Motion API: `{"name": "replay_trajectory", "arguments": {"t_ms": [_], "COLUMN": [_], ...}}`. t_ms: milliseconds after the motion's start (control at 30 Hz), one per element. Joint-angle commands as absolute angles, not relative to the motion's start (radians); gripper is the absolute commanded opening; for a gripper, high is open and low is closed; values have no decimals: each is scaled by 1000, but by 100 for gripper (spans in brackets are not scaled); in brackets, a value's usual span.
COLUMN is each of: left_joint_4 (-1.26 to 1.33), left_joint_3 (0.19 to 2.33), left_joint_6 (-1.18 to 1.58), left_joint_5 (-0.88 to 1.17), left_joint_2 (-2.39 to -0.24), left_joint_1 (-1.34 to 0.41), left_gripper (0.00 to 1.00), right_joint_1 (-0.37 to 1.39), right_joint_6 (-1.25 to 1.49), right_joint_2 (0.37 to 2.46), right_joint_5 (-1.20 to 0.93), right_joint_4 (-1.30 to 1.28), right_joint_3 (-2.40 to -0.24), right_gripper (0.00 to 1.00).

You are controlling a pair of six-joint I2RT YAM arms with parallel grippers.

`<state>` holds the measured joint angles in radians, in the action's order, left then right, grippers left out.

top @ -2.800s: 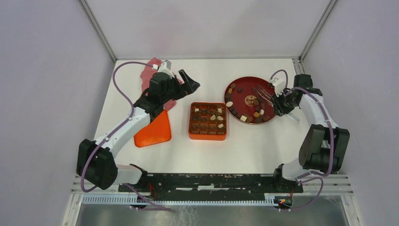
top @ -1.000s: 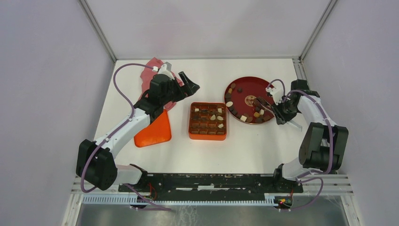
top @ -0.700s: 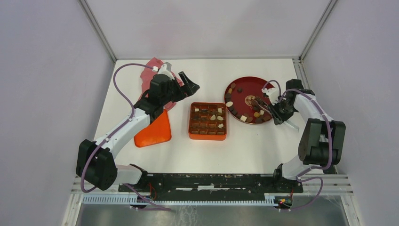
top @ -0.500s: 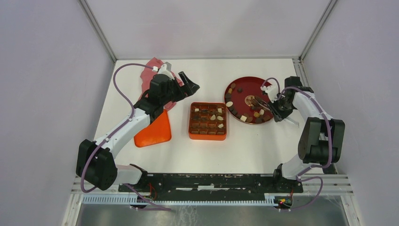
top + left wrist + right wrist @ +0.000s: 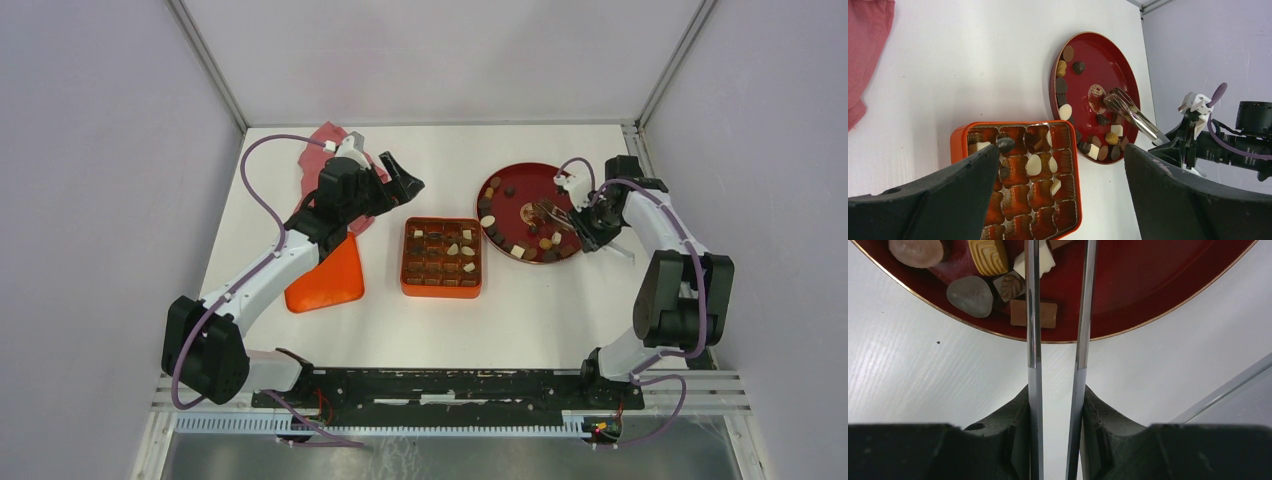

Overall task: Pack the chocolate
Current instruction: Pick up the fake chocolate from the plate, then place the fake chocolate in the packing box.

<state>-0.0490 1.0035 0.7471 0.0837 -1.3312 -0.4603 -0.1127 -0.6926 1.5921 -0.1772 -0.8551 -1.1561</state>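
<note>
The chocolate (image 5: 519,247) lies as small dark, light brown and white pieces along the near rim of a dark red plate (image 5: 530,175). More pieces (image 5: 1034,164) sit in the cells of the orange gridded box (image 5: 441,291). My right gripper (image 5: 592,222) is shut on metal tongs (image 5: 553,212), whose arms (image 5: 1033,340) stay slightly apart and reach over the plate (image 5: 1158,295); the tips are cut off in the right wrist view. A ridged yellow piece (image 5: 989,255) lies just left of the arms. My left gripper (image 5: 395,180) hovers wide open, up and left of the box (image 5: 960,137).
An orange lid (image 5: 328,275) lies left of the box, under the left arm. A red cloth (image 5: 322,150) sits at the back left. The enclosure's walls and metal frame close in the table on three sides.
The right arm has barely moved, keeping the tongs over the plate, and its jaws have squeezed in a little. The left arm has not moved.
</note>
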Motion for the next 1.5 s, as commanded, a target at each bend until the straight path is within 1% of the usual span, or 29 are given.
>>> {"name": "replay_trajectory", "arguments": {"t_ms": [0,133,267,433,600,700,833,1000,1133,1267,1467], "left_joint_4": [-13,-23,-45,-78,-100,-111,-118,-124,-126,-126,-123], "left_joint_3": [1014,1014,1017,1026,1024,1019,1011,991,977,976,976], "left_joint_6": [763,755,740,718,706,704,706,715,719,721,721], "left_joint_5": [82,77,69,58,48,43,36,22,17,18,18], "left_joint_2": [-1325,-1324,-1325,-1334,-1336,-1336,-1328,-1308,-1294,-1292,-1292], "left_joint_1": [-459,-459,-459,-459,-459,-459,-459,-459,-459,-460,-460], "left_gripper": [99,99,99,99,98,98,98,98,98,98,98], "right_joint_1": [-109,-109,-99,-13,123,194,281,341,357,359,370], "right_joint_6": [-657,-650,-685,-719,-728,-742,-756,-771,-764,-746,-750], "right_joint_2": [1548,1526,1466,1380,1327,1333,1346,1356,1357,1364,1366], "right_joint_5": [-270,-342,-463,-583,-666,-664,-610,-556,-507,-476,-466], "right_joint_4": [-862,-856,-845,-808,-765,-765,-747,-738,-725,-712,-721], "right_joint_3": [-1215,-1202,-1172,-1092,-1017,-990,-953,-925,-915,-914,-917], "right_gripper": [15,12,11,11,11,11,12,14,18,24,36]}}
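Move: The box's middle lies about 35 cm to the right hand's left, 4 cm back and 5 cm lower. Already held in the tongs, the chocolate is some 13 cm left and 8 cm ahead of that hand; the plate's middle is 12 cm left, 6 cm ahead, and its white square chocolate 17 cm left, 3 cm back. From the left hand, the box is roughly 9 cm right, 9 cm back and 20 cm below. The right hand arcs the tong-held chocolate some 18 cm left and back over the box; left hand sinks slightly. ##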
